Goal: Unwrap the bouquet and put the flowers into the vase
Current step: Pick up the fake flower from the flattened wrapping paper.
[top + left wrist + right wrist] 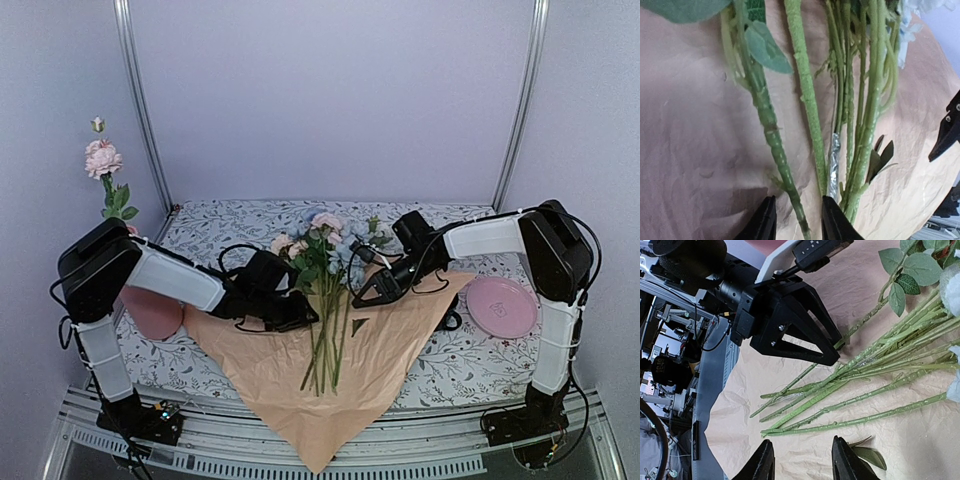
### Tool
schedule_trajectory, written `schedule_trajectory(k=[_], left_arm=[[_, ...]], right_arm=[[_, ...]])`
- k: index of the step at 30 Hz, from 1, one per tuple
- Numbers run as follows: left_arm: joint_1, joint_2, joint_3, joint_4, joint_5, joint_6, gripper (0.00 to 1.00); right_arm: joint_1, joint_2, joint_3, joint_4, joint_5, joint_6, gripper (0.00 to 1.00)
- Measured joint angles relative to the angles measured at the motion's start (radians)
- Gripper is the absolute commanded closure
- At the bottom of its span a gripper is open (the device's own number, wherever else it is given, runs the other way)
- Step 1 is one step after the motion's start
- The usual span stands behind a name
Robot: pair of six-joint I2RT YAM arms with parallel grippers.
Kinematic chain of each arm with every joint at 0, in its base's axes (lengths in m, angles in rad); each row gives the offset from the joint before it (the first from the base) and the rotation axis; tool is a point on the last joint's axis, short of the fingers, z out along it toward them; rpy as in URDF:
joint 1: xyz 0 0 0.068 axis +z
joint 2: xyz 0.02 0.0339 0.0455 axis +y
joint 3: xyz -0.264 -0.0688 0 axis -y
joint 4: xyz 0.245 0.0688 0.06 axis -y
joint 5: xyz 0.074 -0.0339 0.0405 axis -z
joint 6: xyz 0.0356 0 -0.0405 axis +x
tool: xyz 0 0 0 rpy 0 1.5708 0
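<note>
The bouquet's peach paper (385,345) lies spread flat on the table. The flowers (325,300) rest on it, pink, blue and cream heads far, stems (855,390) toward the near edge. My left gripper (300,312) is low at the stems from the left; in its wrist view the gripper (798,200) is open, with one green stem (775,145) passing loosely between the fingers. My right gripper (360,295) hovers at the right of the bunch; the gripper (802,441) is open, holding nothing, just short of the stems. The pink vase (150,312) stands at the left, partly behind my left arm.
A pink rose (103,160) with a bud stands tall at the far left, its stem going down behind the left arm. A flat pink plate (500,305) lies on the right. The paper's point (320,455) hangs over the near table edge.
</note>
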Motion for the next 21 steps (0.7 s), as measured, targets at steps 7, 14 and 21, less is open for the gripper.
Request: schedule_trajectory(k=[7, 14, 21], left_arm=[[-0.004, -0.024, -0.044, 0.015, 0.024, -0.036, 0.76], [-0.005, -0.023, -0.061, 0.053, 0.068, -0.058, 0.82], [-0.005, -0.016, -0.064, 0.076, 0.095, -0.073, 1.0]], right_arm=[[0.0, 0.0, -0.01, 0.005, 0.0, 0.0, 0.59], [0.0, 0.0, -0.011, 0.005, 0.0, 0.0, 0.59], [0.0, -0.003, -0.016, 0.005, 0.0, 0.0, 0.59]])
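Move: Right between the left hand's open fingertips, about 1 cm lower and 1 cm back, runs the outermost left flower stem. The bundle of other stems lies some 3 cm to the hand's right and level with it, 1 cm lower. A loose leaf lies about 8 cm to its right and 1 cm back, 2 cm lower. From the right hand that outermost stem is roughly 9 cm left, 2 cm back and 7 cm below. Easing back about 2 cm along the outermost left stem, the left hand stays low over the wrapping paper, with its wrist tilting some 5 degrees. Its part-open fingers narrow gradually, then close fully late on to pinch the stem, leaving the bundle just to their right outside the grip. ##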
